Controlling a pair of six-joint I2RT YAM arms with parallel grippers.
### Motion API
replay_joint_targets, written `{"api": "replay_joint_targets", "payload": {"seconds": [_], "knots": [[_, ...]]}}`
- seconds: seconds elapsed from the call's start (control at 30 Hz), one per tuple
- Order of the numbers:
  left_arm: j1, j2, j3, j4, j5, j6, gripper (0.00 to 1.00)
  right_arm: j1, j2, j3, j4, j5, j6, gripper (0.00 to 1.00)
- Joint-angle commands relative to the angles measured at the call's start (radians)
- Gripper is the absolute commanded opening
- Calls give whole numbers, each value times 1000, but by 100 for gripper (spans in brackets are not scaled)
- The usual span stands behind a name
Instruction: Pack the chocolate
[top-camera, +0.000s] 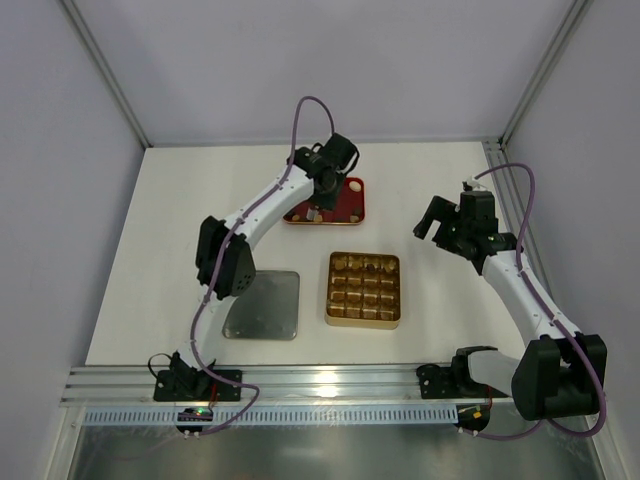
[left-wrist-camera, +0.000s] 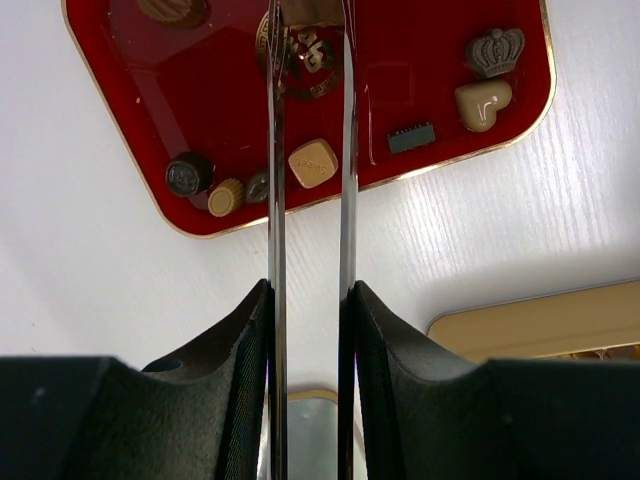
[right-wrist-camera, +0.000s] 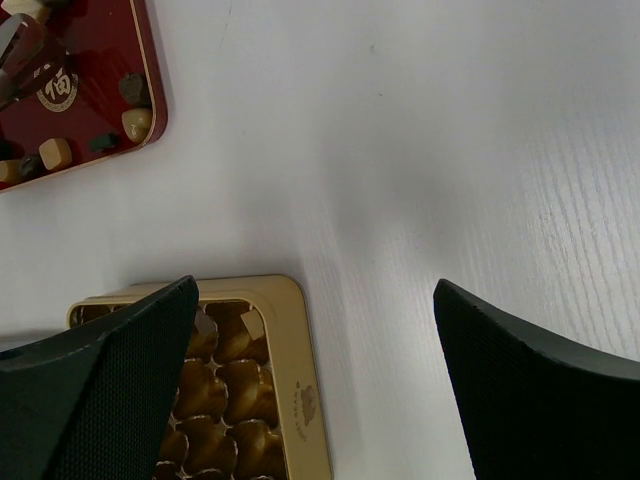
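Several small chocolate pieces lie in the red tray (left-wrist-camera: 420, 110), among them a crown (left-wrist-camera: 494, 52), a pale heart (left-wrist-camera: 483, 103), a tan square (left-wrist-camera: 313, 163) and a dark round one (left-wrist-camera: 188, 174). My left gripper (left-wrist-camera: 310, 290) hovers over that tray (top-camera: 345, 205) and is shut on a pair of metal tongs (left-wrist-camera: 277, 200). The tong blades reach over the tray's round emblem to a brown chocolate; whether they pinch it I cannot tell. My right gripper (right-wrist-camera: 315, 290) hangs open over bare table beside the gold tray (right-wrist-camera: 300, 400), holding nothing.
The gold compartment tray (top-camera: 363, 320) sits mid-table, with some chocolates in its back row; the other cups look empty. A silver lid (top-camera: 263, 304) lies to its left. White enclosure walls and a metal rail (top-camera: 330, 385) border the table.
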Motion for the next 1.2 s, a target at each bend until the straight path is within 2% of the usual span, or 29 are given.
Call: {"api": "replay_joint_targets", "payload": {"seconds": [0.0, 0.4, 0.97, 1.17], "knots": [[2, -99, -29, 14, -3, -19, 33, -4, -22, -4, 35, -8, -1, 100], [-35, -260, -189, 39, 42, -72, 33, 1, -29, -23, 57, -30, 4, 100], [-184, -691, -617, 60, 125, -197, 34, 73, 5, -39, 120, 7, 42, 100], [-230, -754, -677, 49, 126, -227, 34, 93, 24, -36, 126, 20, 53, 100]]}}
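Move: Behind and to the right of the left hand, which holds tweezers with a chocolate in their tips, lies the compartment box: about 19 cm back, 12 cm right, its middle 11 cm below. The red tray's middle is some 5 cm ahead, 1 cm right and 12 cm down, with the grey plate roughly 22 cm back, 15 cm left and 13 cm below. From the right hand the box is about 9 cm back, 16 cm left and 11 cm down. Carrying the chocolate in the tweezers' tips, the left hand draws back about 19 cm from the red tray towards the box's far left corner, rising some 7 cm and picking up speed. The wrist rolls about 10 degrees, swinging the tips to the right; the fingers keep their squeeze. The open right hand drifts 3 cm left, touching nothing. ##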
